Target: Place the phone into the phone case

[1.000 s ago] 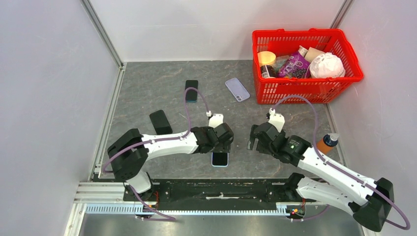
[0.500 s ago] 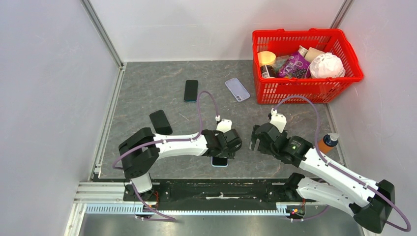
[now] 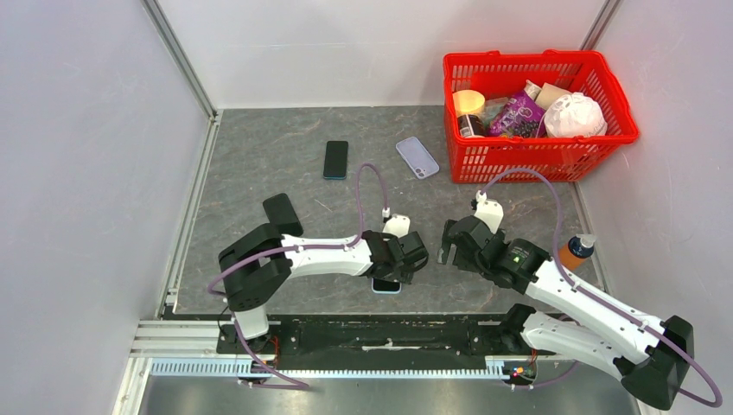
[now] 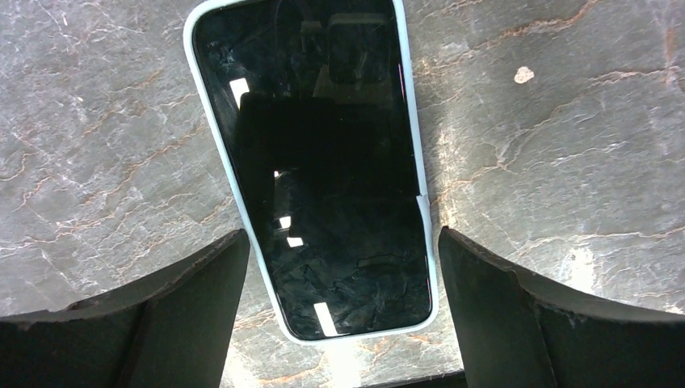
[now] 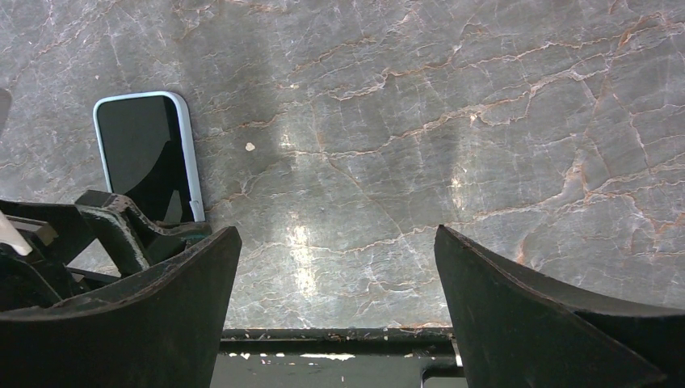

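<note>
A black-screened phone (image 4: 315,162) lies face up on the marbled table, framed all round by a light-blue phone case (image 4: 353,337). My left gripper (image 4: 342,233) hangs open right above its lower end, one finger on each side and neither touching it. From the top view only the phone's near end (image 3: 386,285) shows below the left gripper (image 3: 404,257). My right gripper (image 3: 447,245) stands open to the right of it, over bare table, with nothing between its fingers (image 5: 161,307). The phone (image 5: 145,153) also shows at the left of the right wrist view.
A second black phone (image 3: 335,159) and a lavender phone case (image 3: 417,156) lie further back. A black slab (image 3: 282,214) lies at the left. The red basket (image 3: 510,56) of groceries stands back right. An orange bottle (image 3: 575,251) stands by the right wall.
My left gripper has shifted right and nearer, settling over the cased phone and covering more of it. The right arm has not moved.
</note>
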You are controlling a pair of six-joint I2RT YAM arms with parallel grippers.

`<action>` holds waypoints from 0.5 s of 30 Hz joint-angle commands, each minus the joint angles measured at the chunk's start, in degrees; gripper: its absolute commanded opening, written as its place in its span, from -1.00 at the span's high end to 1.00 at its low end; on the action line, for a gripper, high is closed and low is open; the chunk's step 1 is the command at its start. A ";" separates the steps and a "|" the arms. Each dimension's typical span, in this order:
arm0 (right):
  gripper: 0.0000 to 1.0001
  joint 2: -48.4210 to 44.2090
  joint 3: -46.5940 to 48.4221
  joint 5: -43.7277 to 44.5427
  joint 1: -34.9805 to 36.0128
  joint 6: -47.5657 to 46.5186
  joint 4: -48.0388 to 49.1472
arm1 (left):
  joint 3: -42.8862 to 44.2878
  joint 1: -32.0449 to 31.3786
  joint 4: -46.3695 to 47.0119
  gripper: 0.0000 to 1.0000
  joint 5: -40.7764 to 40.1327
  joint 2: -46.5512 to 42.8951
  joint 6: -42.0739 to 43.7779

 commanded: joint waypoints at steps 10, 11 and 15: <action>-0.94 -0.24 -0.19 1.02 -0.20 -0.16 0.57 | 0.82 -0.50 0.70 -0.57 -3.01 3.67 -0.81; -0.94 -0.26 -0.17 1.02 -0.21 -0.28 0.57 | 0.73 -0.35 0.91 -0.46 -3.08 3.53 -0.81; -0.94 -0.38 0.25 1.03 -0.21 -0.49 0.58 | -0.33 1.47 2.01 0.10 -3.70 1.54 -0.24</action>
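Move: The phone in its pale-blue case lies flat just under the left hand, between the open fingers: its middle is about 4 cm ahead, level sideways, and some 1 cm below. From that hand the set-aside black phone lies roughly 18 cm ahead and 28 cm left, and the purple case some 36 cm ahead and 9 cm right. From the right hand the cased phone's middle is about 3 cm ahead, 17 cm left and 10 cm below. The cased phone gets pinched across its width, nearer its close end than its middle: the left hand sinks the last 1 cm over it, then stays there, and its wide-open fingers close by about a third of their range until the tips meet both long edges of the case. The wrist hardly turns. ##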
